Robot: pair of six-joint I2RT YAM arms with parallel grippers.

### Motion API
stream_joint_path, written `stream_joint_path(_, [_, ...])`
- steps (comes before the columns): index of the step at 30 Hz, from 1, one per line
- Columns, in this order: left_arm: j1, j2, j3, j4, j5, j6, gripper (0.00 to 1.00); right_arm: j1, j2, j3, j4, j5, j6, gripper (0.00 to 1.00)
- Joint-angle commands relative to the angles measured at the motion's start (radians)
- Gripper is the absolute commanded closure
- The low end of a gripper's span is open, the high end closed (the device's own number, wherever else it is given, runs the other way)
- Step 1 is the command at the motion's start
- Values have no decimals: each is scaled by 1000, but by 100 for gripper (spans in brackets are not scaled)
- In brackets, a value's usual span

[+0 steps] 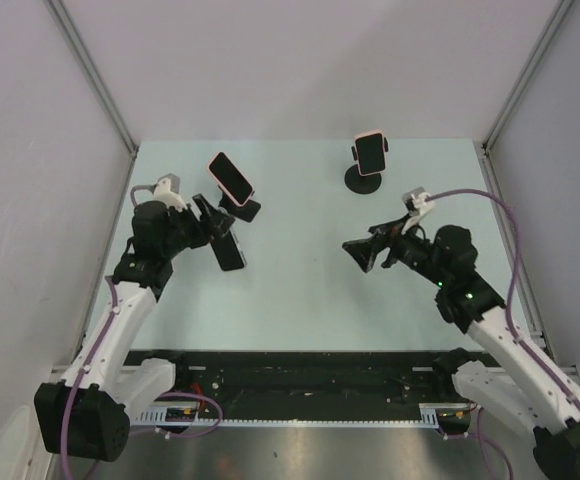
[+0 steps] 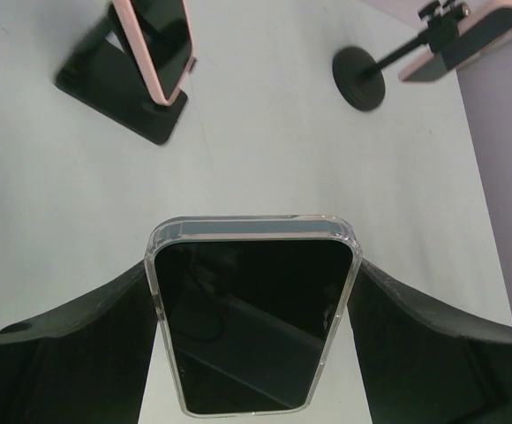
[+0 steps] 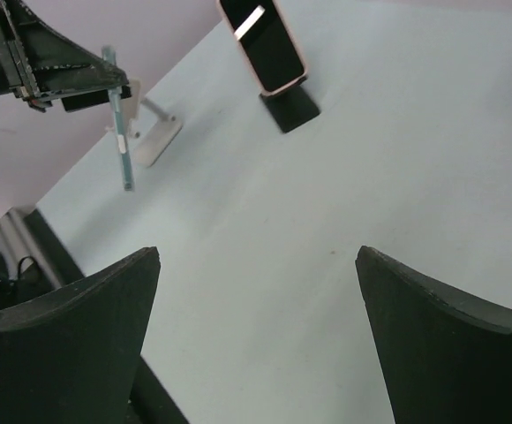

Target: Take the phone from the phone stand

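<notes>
My left gripper (image 1: 220,235) (image 2: 254,265) is shut on a phone in a clear case (image 2: 252,327), its fingers pressing both long edges. The phone (image 1: 228,246) hangs above the table's left side, dark screen toward the wrist camera. In the right wrist view it shows edge-on (image 3: 119,124), lifted clear of a pale, empty phone stand (image 3: 154,141) on the table below it. My right gripper (image 1: 360,255) (image 3: 258,256) is open over the middle right of the table with nothing between its fingers.
A pink-cased phone (image 1: 230,176) (image 2: 154,40) leans on a black wedge stand (image 2: 119,88) at the back left. Another pink-cased phone (image 1: 370,153) sits clamped on a round-based black stand (image 1: 365,180) (image 2: 359,78) at the back right. Walls close in the table on three sides.
</notes>
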State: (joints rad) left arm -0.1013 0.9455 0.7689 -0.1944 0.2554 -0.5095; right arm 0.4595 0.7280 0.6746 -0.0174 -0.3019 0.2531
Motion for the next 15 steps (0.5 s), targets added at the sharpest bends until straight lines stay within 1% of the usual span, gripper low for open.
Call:
stream_joint_path(1, [-58,36,-11,59,71,-93,100,59,207,-33,247,-160,156,0])
stream_joint_path(3, [-70,47,-20,61,88,-121,100,126,269,-33,293,-85,163,0])
stream_joint_path(4, [-72,58,-25,62,93,-124,100,222,293,-33,345,-38,155,0])
stream_joint_path(5, [-77,62,-28,61,96,-127,100,263,344,-33,378,45,140,0])
stream_joint_path(6, [-75,68,-34,61,97,-132,100,306,370,-33,414,76,144,0])
stream_joint_path(7, [-75,75,-33,61,116,-135,100,353,401,-33,491,101,153,0])
stream_joint_path(8, [-75,76,-34,62,123,-136,100,370,466,-35,532,130,173,0])
stream_joint_path(9, [-75,76,-37,59,127,-138,100,384,497,-33,575,135,198,0])
stream_joint_path(10, [-75,73,-40,61,125,-138,100,396,533,-33,664,135,210,0])
stream_joint_path(12, [-75,68,-48,61,122,-142,100,433,623,-32,744,150,248,0])
stream_joint_path(13, [-74,61,-51,61,120,-144,100,445,649,-29,817,153,261,0])
stream_joint_path(15, [-75,58,-57,62,120,-146,100,467,730,-14,873,152,287,0])
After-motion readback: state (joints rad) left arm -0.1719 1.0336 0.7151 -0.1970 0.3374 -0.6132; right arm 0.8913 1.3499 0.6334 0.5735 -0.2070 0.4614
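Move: The phone is already off the white phone stand, hanging in the left fingers with its middle about 4 cm below them. From the open right gripper, that phone lies roughly 32 cm to the left, 5 cm farther out and 8 cm lower. From the left hand, the right gripper is some 33 cm right, 6 cm back and a little higher; the white stand is about 16 cm left and 3 cm out, and the black stand 18 cm ahead and 4 cm right, both lower. Leftward and downward, the right hand sweeps quickly in towards the held phone, about 17 cm across and some 10 cm down, turning counter-clockwise and tipping its wide-open fingers slightly down. The left hand keeps its grip and brings the phone down and to the right to meet it, about 5 cm lower, easing to a stop with its fingers tipped about 10 degrees further down. ##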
